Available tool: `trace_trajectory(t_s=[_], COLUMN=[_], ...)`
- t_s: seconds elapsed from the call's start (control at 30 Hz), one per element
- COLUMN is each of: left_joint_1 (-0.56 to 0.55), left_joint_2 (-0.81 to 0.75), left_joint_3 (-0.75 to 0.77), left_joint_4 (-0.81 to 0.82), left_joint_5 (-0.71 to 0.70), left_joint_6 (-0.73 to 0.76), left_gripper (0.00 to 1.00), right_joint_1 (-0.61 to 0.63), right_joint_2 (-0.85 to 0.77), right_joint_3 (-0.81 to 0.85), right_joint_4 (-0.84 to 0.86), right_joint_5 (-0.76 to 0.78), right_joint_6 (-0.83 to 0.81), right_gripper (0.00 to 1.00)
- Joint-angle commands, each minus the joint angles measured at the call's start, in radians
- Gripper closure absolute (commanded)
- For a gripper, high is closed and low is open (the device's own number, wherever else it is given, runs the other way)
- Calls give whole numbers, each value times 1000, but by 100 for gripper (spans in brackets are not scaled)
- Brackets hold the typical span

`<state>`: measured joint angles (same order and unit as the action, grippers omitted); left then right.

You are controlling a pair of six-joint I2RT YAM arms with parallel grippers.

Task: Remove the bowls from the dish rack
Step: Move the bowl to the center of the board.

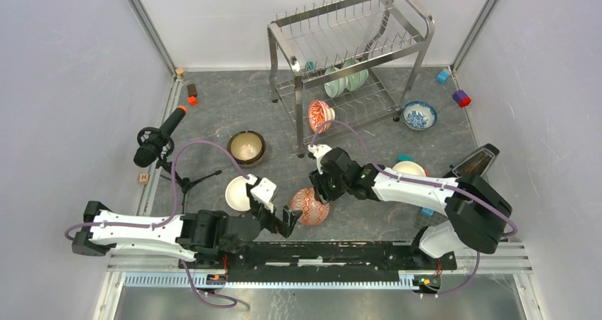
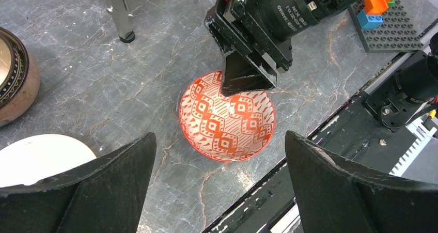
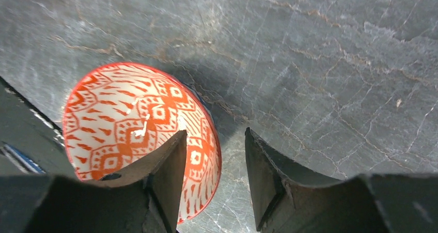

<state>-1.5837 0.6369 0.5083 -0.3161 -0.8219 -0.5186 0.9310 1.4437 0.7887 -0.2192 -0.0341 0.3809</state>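
A red-orange patterned bowl (image 1: 310, 206) (image 2: 227, 122) (image 3: 129, 119) stands upright on the table near the front edge. My right gripper (image 1: 321, 192) (image 3: 215, 134) straddles its far rim, one finger inside and one outside, with a gap still showing at the outer finger. My left gripper (image 1: 284, 221) (image 2: 219, 136) hovers wide open just left of that bowl, holding nothing. The dish rack (image 1: 424, 22) stands at the back; its lower tier holds another red-orange bowl (image 1: 319, 114) and pale green bowls (image 1: 341, 82). On the table sit a dark brown bowl (image 1: 246, 147), a white bowl (image 1: 238, 192), a cream bowl (image 1: 409, 169) and a blue-and-white bowl (image 1: 419, 114).
A microphone on a small stand (image 1: 160, 139) sits at the left. Toy blocks (image 1: 461, 98) lie at the back right and more (image 1: 192, 93) at the back left. A grey studded plate with bricks (image 2: 397, 26) lies by the right arm's base.
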Motion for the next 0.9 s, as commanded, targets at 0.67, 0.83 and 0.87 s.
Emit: trace_trajectory(t_s=[0.67,0.83,0.87], left_joint_1=[-5,-5,-5], left_joint_2=[-42,-51,-48], left_joint_3=[-37,-42,-45], left_joint_4=[-37,-39,-36], left_joint_5=[-52,-72,-76], left_joint_6=[-112,-123,-124], left_gripper=[0,0,0], right_joint_1=[17,-10,-16], right_joint_2=[-122,-279,-306], right_joint_3=[-19,-121,-141], right_joint_4=[-149,-206,-220], right_joint_5=[191,218,217], right_joint_6=[-8,24,33], right_gripper=[100,100,100])
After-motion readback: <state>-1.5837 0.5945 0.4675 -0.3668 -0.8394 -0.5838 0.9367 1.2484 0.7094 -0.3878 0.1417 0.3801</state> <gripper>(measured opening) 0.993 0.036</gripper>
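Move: The red-patterned bowl sits with its middle about 4 cm to the right hand's left, 3 cm back and some 4 cm below; its right rim is already between the open fingers. The white bowl is about 23 cm left of the hand and 1 cm ahead, and the rack's near foot roughly 12 cm ahead and 6 cm left. From the left hand the red-patterned bowl lies about 6 cm ahead, 6 cm right and 14 cm lower. The rim of the red-patterned bowl on the right hand's side is taken first: the hand sinks about 2 cm around it, edging right, and shuts its half-open fingers to pinch the rim. Keeping that pinch, the right hand then goes some 4 to 5 cm to its right and rises about 3 cm, drawing the bowl away from the left hand and the white bowl. ##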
